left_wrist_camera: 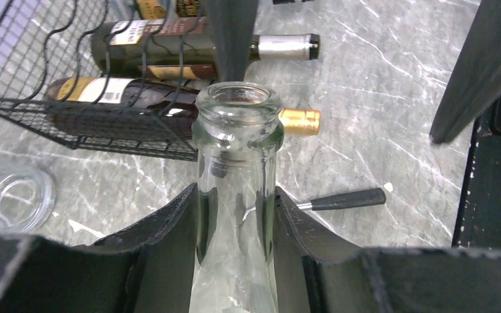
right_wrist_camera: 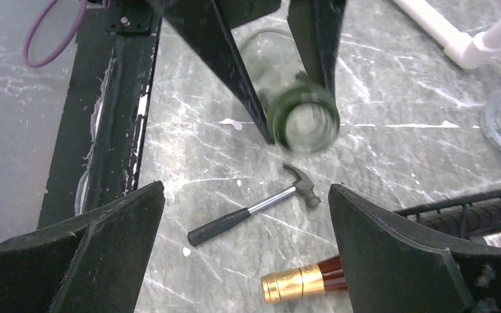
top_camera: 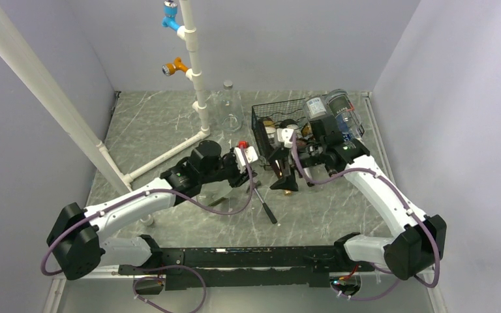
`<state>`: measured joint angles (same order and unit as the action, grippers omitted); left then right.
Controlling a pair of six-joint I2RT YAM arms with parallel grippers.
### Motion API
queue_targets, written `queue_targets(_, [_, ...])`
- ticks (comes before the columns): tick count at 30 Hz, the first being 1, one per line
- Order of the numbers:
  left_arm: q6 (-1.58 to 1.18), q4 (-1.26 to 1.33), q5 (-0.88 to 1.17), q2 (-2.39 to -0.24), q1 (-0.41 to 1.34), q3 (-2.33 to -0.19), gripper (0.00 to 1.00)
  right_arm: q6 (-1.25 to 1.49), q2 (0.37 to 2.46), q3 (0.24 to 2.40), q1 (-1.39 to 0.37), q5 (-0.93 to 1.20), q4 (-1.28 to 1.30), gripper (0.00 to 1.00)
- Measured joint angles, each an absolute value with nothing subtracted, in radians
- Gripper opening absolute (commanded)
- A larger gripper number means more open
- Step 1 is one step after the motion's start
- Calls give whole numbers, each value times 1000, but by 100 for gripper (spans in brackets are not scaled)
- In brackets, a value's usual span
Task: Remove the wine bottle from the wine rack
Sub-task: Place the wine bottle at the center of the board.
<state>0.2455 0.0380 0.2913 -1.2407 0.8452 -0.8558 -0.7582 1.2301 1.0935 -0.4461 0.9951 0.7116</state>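
A clear, empty wine bottle (left_wrist_camera: 238,163) is held by its neck in my left gripper (left_wrist_camera: 236,192), whose jaws are shut on the glass just below the open mouth. In the right wrist view that mouth (right_wrist_camera: 303,122) faces the camera between the left fingers (right_wrist_camera: 316,45). The black wire wine rack (left_wrist_camera: 32,107) lies beyond, holding a gold-capped bottle (left_wrist_camera: 299,121) and a silver-capped bottle (left_wrist_camera: 286,44). My right gripper (right_wrist_camera: 246,189) is open and empty in front of the rack (top_camera: 277,120), a little above the table and apart from the clear bottle.
A small hammer (right_wrist_camera: 254,208) lies on the marble table between the grippers. A capped clear glass bottle, standing outside the rack, and a white pipe stand (top_camera: 196,72) are at the back. Clear labelled bottles (top_camera: 338,112) lie in the rack's right part.
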Motion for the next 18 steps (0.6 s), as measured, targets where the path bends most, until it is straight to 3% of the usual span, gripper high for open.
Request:
queue_targets(8, [171, 72, 261, -1184, 752, -844, 0, -743, 1169, 1104, -292, 1120, 727, 99])
queue_targets(18, [80, 264, 172, -1212, 632, -830, 0, -717, 1151, 1062, -262, 1160, 722, 99])
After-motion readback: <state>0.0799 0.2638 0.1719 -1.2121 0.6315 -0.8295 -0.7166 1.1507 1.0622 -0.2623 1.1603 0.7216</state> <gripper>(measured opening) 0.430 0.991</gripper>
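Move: Your left gripper already holds the wine bottle by the neck, with its base slanting down to the left. The open spot at the board's centre lies about 12 cm ahead, 6 cm left and 22 cm below; the clear bottle stands some 28 cm ahead and 8 cm left. The hammer is about 3 cm back and 5 cm right, the gold-capped bottle roughly 14 cm ahead and 10 cm right. From the right gripper the spot is about 12 cm ahead, 14 cm left. Carry the wine bottle by its neck with the left gripper, forward about 9 cm and left some 6 cm, rising about 5 cm, towards the board's centre. Swing the wrist about 20 degrees counter-clockwise, lift the fingertips a little and keep the grip. Draw the already open right gripper up and to the right, about 3 cm each, then let it sink slightly. ##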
